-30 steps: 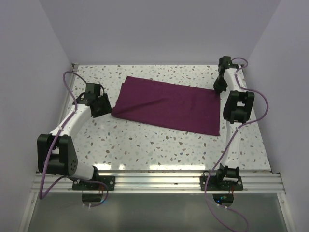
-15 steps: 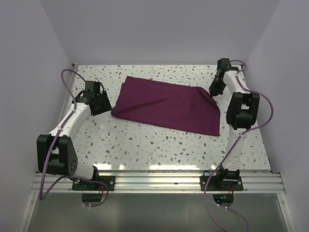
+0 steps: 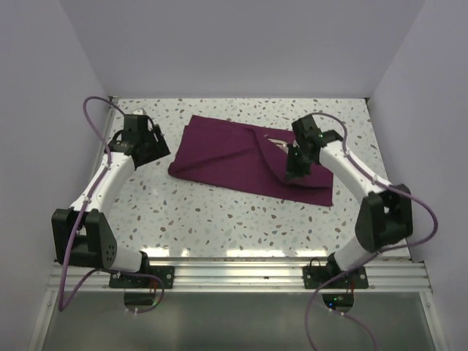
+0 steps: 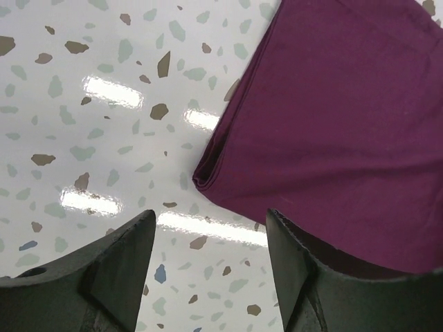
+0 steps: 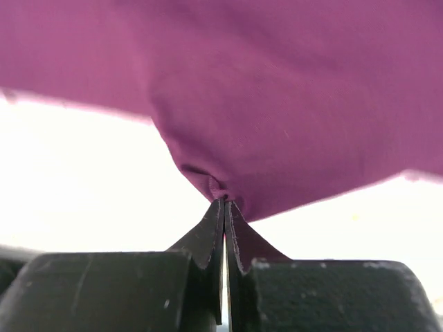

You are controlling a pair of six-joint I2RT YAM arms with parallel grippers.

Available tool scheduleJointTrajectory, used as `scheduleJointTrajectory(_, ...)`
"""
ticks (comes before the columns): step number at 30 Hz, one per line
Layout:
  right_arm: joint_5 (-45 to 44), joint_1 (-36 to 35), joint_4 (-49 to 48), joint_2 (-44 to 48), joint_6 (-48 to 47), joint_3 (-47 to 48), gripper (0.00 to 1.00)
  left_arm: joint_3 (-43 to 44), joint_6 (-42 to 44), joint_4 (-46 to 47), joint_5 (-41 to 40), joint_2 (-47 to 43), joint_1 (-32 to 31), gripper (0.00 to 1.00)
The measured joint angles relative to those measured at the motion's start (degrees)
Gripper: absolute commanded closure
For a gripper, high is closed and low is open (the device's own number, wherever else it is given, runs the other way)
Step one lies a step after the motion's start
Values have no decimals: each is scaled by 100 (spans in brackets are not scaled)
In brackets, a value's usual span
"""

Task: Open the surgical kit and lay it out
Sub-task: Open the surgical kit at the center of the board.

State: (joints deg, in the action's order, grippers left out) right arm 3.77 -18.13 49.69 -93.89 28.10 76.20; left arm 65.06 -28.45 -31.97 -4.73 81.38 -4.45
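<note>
The surgical kit's maroon cloth wrap (image 3: 223, 153) lies folded on the speckled table. My right gripper (image 3: 292, 172) is shut on a pinch of the cloth's right part (image 5: 277, 104); the right wrist view shows the fabric bunched at the shut fingertips of the right gripper (image 5: 223, 202). The flap is drawn back toward the middle, and a thin silver piece (image 3: 276, 142) shows beneath it. My left gripper (image 3: 156, 150) hangs open by the cloth's left end. The left wrist view has the left gripper (image 4: 211, 221) empty, beside the cloth's folded corner (image 4: 208, 181).
Pale walls close in the table (image 3: 219, 212) on the left, back and right. A metal rail (image 3: 234, 272) runs along the near edge by the arm bases. Purple cables loop from both arms.
My right gripper swung from the far right corner toward the middle, dragging the cloth's right flap over and uncovering a silver piece. My left gripper rose toward the back and opened wider.
</note>
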Motion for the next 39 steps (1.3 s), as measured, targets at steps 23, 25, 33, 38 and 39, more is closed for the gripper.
scheduleJointTrajectory(23,1364,-824,2599,6122,1073,-3042,66,-232,-708,-17,-177,-1021,-133,32)
scheduleJointTrajectory(25,1307,-824,2715,6054,1187,-2922,6,-267,-793,-37,-234,-1163,-190,32)
scheduleJointTrajectory(33,645,-841,2789,4824,1080,-940,2,-820,-1408,-26,-549,-1388,-1615,29)
scheduleJointTrajectory(38,352,-844,2734,4389,1021,-245,2,-1773,-2098,-39,-581,-1360,-2354,30)
scheduleJointTrajectory(39,332,-846,2734,4343,1019,-238,2,-1838,-2188,-37,-603,-1327,-2415,30)
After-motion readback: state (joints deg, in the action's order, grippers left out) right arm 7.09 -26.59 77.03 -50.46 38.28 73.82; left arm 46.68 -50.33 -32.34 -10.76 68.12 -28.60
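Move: At the board's front edge, some 27 cm back, 2 cm right and 10 cm below the right hand, lies the spot for the wrap's corner it holds. The mostly covered instrument tray is about 13 cm ahead and 8 cm left of that hand; the wrap's near right corner is 9 cm back and 17 cm right. From the left hand the spot lies about 31 cm back, 46 cm right; the wrap's left corner is almost straight below, 13 cm down. Pulling the pinched corner of the wrap back off the tray to the board's front edge, the right hand sweeps about 27 cm, rising slightly, then opens wide, lets go and backs off up some 10 cm and forward. The open left hand first rises about 5 cm, then swings back and right and sinks towards the wrap's near left edge, ending about 11 cm back and 11 cm right. ##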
